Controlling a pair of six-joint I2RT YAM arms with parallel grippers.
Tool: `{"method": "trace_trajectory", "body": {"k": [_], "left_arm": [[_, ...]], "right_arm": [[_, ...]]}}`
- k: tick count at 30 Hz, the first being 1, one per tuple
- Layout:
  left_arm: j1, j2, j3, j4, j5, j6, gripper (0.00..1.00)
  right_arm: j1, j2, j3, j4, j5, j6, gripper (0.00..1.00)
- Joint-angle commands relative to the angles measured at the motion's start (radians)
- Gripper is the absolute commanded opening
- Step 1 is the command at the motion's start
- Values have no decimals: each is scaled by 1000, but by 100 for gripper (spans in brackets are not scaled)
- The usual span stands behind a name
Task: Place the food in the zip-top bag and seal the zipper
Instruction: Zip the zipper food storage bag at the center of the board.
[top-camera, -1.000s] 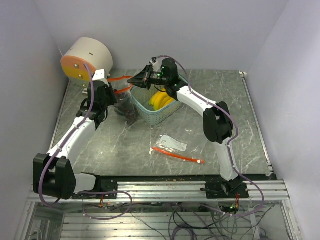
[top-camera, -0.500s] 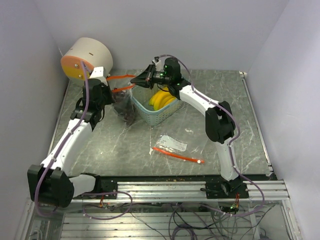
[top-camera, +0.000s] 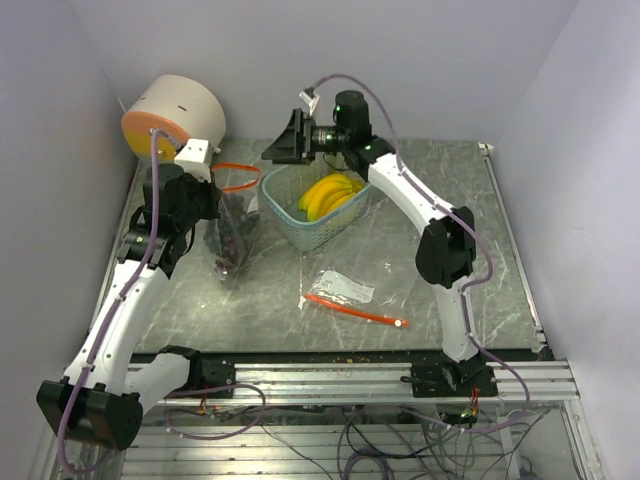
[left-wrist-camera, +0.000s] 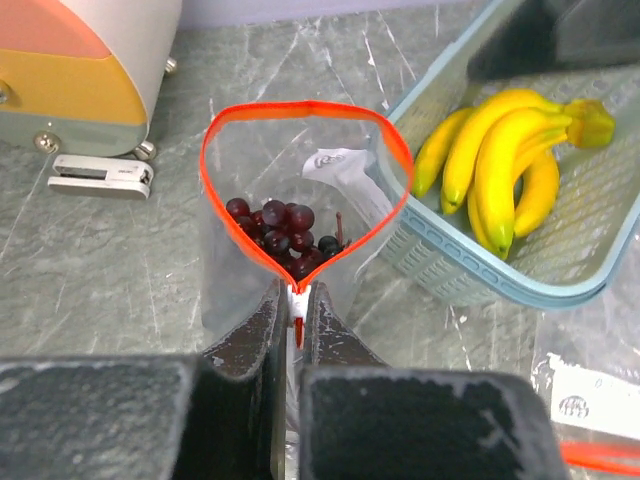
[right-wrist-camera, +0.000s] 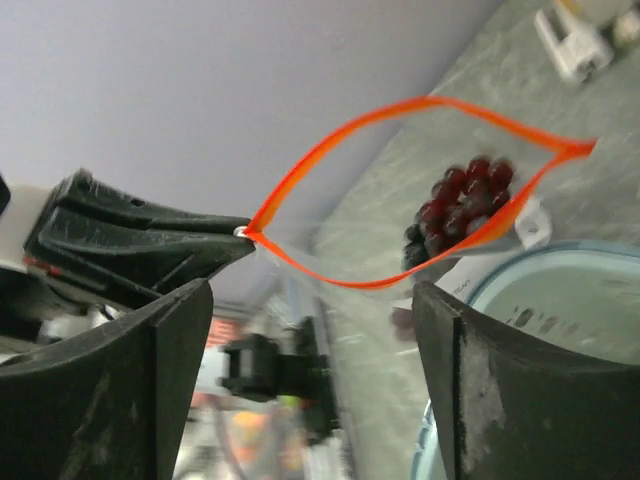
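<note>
The clear zip-top bag with an orange zipper rim hangs upright with its mouth spread open. Dark red-purple and blue-black grapes lie inside it. My left gripper is shut on the near end of the zipper rim; in the top view it is left of the bag. The yellow bananas lie in the pale teal basket. My right gripper is open and empty, above the basket's left corner and facing the bag mouth. In the right wrist view it is apart from the rim.
A round white and orange appliance stands at the back left, with a small white object in front of it. A second flat bag with an orange zipper lies on the table in front of the basket.
My left arm has drawn back to the left, pulling the bag away from the basket so it hangs upright and open. My right gripper has risen and now stands apart from the rim.
</note>
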Motion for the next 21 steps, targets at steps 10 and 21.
{"method": "trace_trajectory", "body": {"k": [10,21], "left_arm": [[11,9,325,-168,309,95,7],[-13,31,573,-221,425,129,7]], "right_arm": [[74,-196,129,-467,118,-805,100],[85,-330,104,-369,94,-864,96]]}}
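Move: The free end of the zipper on the grape-filled bag is about 4 cm to the right hand's left, 3 cm back and 6 cm below. From that hand the basket is some 9 cm right, 6 cm back and 22 cm below; the bananas in it are about 12 cm right, 5 cm back, just as low. The left hand already pinches the zipper's near end, the free end some 10 cm to its right, 5 cm ahead and about level. Left hand lifts the pinched bag about 14 cm; right rises, draws back, rolls some 40 degrees, opening towards the zipper's free end. ##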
